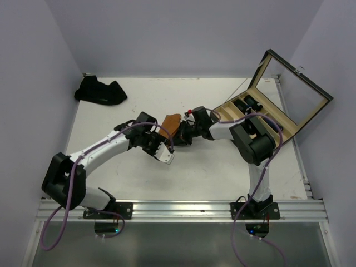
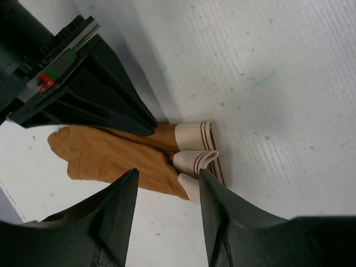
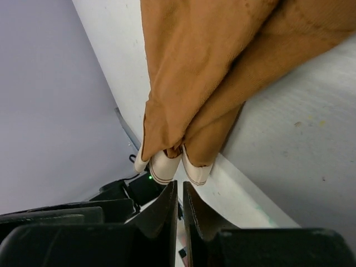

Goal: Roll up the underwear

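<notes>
The rust-orange underwear (image 1: 171,121) lies bunched at mid-table, its cream striped waistband (image 2: 196,146) folded over on itself. My left gripper (image 2: 168,173) is open and hangs just short of the cloth's near edge, one fingertip beside the waistband fold, holding nothing. My right gripper (image 3: 179,186) comes in from the other side. Its jaws are almost together, with a thin empty slit between them and the tips right at the waistband (image 3: 167,167). In the left wrist view its dark body (image 2: 83,89) bears down on the orange cloth (image 2: 105,156).
A heap of dark underwear (image 1: 100,90) sits at the back left. The wooden compartment box (image 1: 261,119) stands at the right with its glass lid (image 1: 297,92) raised. Purple walls close in three sides. The arms' rail (image 1: 178,210) runs along the near edge.
</notes>
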`<state>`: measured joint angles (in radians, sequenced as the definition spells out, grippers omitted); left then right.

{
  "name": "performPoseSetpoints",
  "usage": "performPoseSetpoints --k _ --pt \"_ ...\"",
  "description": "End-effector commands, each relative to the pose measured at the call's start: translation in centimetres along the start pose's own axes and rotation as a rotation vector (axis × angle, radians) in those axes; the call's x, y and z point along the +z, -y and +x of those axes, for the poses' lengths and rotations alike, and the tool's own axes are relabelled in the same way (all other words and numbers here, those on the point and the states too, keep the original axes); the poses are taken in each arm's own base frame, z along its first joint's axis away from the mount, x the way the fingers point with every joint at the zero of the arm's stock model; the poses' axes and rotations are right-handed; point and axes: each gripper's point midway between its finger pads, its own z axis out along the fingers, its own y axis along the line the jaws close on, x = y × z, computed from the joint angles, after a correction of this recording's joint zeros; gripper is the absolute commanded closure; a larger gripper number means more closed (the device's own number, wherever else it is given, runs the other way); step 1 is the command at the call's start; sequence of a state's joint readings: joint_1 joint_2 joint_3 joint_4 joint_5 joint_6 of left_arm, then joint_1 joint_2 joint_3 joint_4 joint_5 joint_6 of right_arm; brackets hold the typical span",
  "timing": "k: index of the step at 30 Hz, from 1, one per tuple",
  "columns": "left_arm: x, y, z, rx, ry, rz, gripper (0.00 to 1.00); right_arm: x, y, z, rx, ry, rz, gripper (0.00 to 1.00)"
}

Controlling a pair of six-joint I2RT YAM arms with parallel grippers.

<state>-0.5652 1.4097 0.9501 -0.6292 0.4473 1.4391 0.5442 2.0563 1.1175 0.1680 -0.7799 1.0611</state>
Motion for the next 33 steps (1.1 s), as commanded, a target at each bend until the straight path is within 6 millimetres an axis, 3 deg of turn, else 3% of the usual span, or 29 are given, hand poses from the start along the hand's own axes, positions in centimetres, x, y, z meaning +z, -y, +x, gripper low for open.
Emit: performPoseSetpoints --k 1,5,14,27,33 --pt "0.5 0.5 0.1 0.188 -0.036 0.034 0.50 0.7 -2.5 0.6 -0.001 -0.011 -0.044 0.87" --pt "1.4 1.5 0.6 0.230 -0.073 0.084 0.56 2.1 -1.2 1.3 0.048 -0.041 -0.003 0.87" --pt "3.5 2.5 1.4 0.215 -0.126 0.146 0.57 3.6 2.5 1.9 0.146 -0.061 0.074 0.87" --pt "4.7 3.2 4.4 0.149 -0.276 0.164 0.59 3.4 3.2 2.4 0.155 -0.068 0.094 0.86" --pt "4.2 1.7 4.6 0.109 -0.309 0.100 0.78 3.4 3.8 2.6 0.156 -0.073 0.112 0.86"
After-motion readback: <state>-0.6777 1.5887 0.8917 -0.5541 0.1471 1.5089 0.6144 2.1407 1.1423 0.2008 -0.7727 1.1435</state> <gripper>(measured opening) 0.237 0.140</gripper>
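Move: Below the left hand lies the underwear's cream waistband end, some 8 cm down, about 2 cm to its left and 1 cm back. The brown far end is about 12 cm ahead and 4 cm to the right, while the right fingertips hang roughly 4 cm ahead, 3 cm right and 5 cm lower. From the right hand, the waistband end is about 5 cm back, 6 cm left and 3 cm down. Sinking about 7 cm onto the waistband end, the left hand tips its fingers some 20 degrees steeper, eases slightly left near the bottom, and narrows its half-open fingers around the cream fold. Early on, the nearly shut right gripper slides about 2 cm each left, back and down to the waistband's right edge, then stays there. ##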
